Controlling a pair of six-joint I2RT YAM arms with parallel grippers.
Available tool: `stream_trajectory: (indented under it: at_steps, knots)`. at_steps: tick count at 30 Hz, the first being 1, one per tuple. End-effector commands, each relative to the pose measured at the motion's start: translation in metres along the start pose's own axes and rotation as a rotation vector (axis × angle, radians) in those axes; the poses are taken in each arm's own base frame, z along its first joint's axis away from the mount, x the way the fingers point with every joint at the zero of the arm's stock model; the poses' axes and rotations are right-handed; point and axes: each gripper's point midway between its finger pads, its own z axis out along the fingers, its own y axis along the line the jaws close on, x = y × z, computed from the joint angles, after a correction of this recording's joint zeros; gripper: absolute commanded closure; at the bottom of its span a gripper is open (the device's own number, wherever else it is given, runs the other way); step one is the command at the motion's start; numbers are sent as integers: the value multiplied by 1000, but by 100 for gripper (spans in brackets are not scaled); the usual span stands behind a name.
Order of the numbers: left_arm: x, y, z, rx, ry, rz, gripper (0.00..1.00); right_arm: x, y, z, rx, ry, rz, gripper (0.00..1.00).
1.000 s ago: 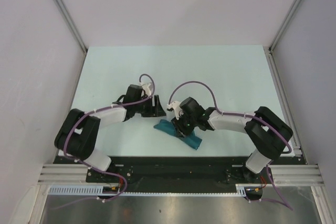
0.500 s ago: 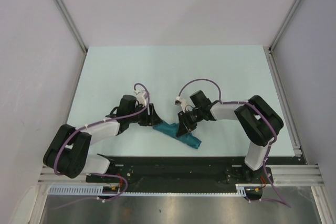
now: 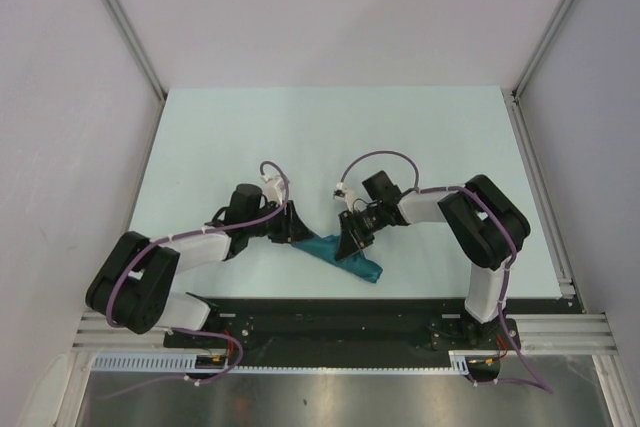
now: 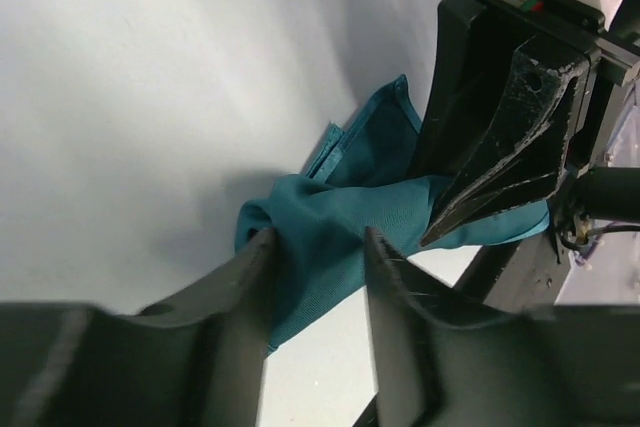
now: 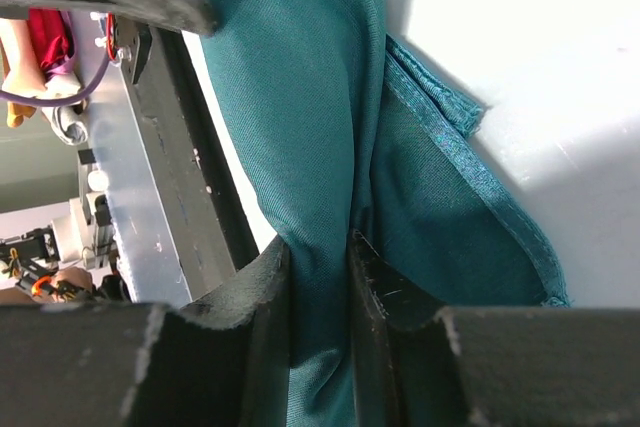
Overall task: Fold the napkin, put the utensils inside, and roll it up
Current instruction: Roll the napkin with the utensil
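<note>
The teal napkin (image 3: 345,257) lies as a rolled, bunched bundle near the table's front edge, slanting from upper left to lower right. My left gripper (image 3: 296,235) is at its left end. In the left wrist view the cloth (image 4: 340,217) is bunched between the fingertips of that gripper (image 4: 318,247). My right gripper (image 3: 350,245) is on the bundle's middle, and in the right wrist view (image 5: 320,257) its jaws pinch a fold of the napkin (image 5: 300,97). The right gripper also shows in the left wrist view (image 4: 500,147). The utensils are hidden.
The pale table (image 3: 330,137) stretches bare behind the arms. The black base rail (image 3: 330,312) runs just in front of the napkin. White walls and metal posts enclose the table on three sides.
My left gripper has come nearer, onto the napkin's left end. My right gripper stays clamped on the bundle, which has barely moved.
</note>
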Motion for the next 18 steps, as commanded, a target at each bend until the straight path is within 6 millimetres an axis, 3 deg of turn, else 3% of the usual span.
stream_trajectory:
  at_steps: [1, 4, 6, 11, 12, 13, 14, 16, 17, 18]
  knots:
    - [4, -11, 3, 66, 12, 1, 72, -7, 2, 3, -16, 4, -8, 70]
    - [4, -6, 3, 36, 19, -11, 93, -13, 2, -1, 3, -8, -15, 57]
    - [1, -6, 4, 25, 20, -6, 99, -19, 2, -5, 36, -18, -25, 45]
    - [4, 0, 5, -15, 55, -35, 100, -43, 13, -30, 149, -100, -113, 36]
    - [3, 1, 6, -21, 59, -40, 100, -47, 6, -35, 219, -124, -119, 31]
    - [5, 4, 7, -35, 71, -52, 100, -54, 17, -44, 253, -164, -167, 30]
    - [7, 5, 8, -41, 78, -66, 100, -59, 9, -51, 354, -193, -203, 29]
    - [6, 7, 9, -47, 82, -76, 100, -60, 12, -58, 441, -223, -269, 27]
    - [8, 9, 11, -54, 92, -89, 100, -61, 29, -58, 460, -242, -334, 27]
    - [7, 9, 12, -55, 93, -93, 100, -63, 27, -63, 528, -261, -374, 26]
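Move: The near-left end of the rolled napkin sits between my open left fingers, 1 cm back, 1 cm right and 2 cm below; the roll's middle is about 8 cm right, 5 cm back and 3 cm below that hand. My right hand still grips the roll, its middle 1 cm back, 1 cm left and 1 cm down from there. From that hand, the loose flap lies 3 cm ahead, 1 cm left and 1 cm below. I shut my left fingers fully on the cloth at the roll's left end, pinching it while easing that hand down about 1 cm. Then I open my right fingers wide, let go of the roll and lift up about 5 cm and forward some 4 cm, the wrist swinging roughly 20 degrees so the fingertips turn forward. ##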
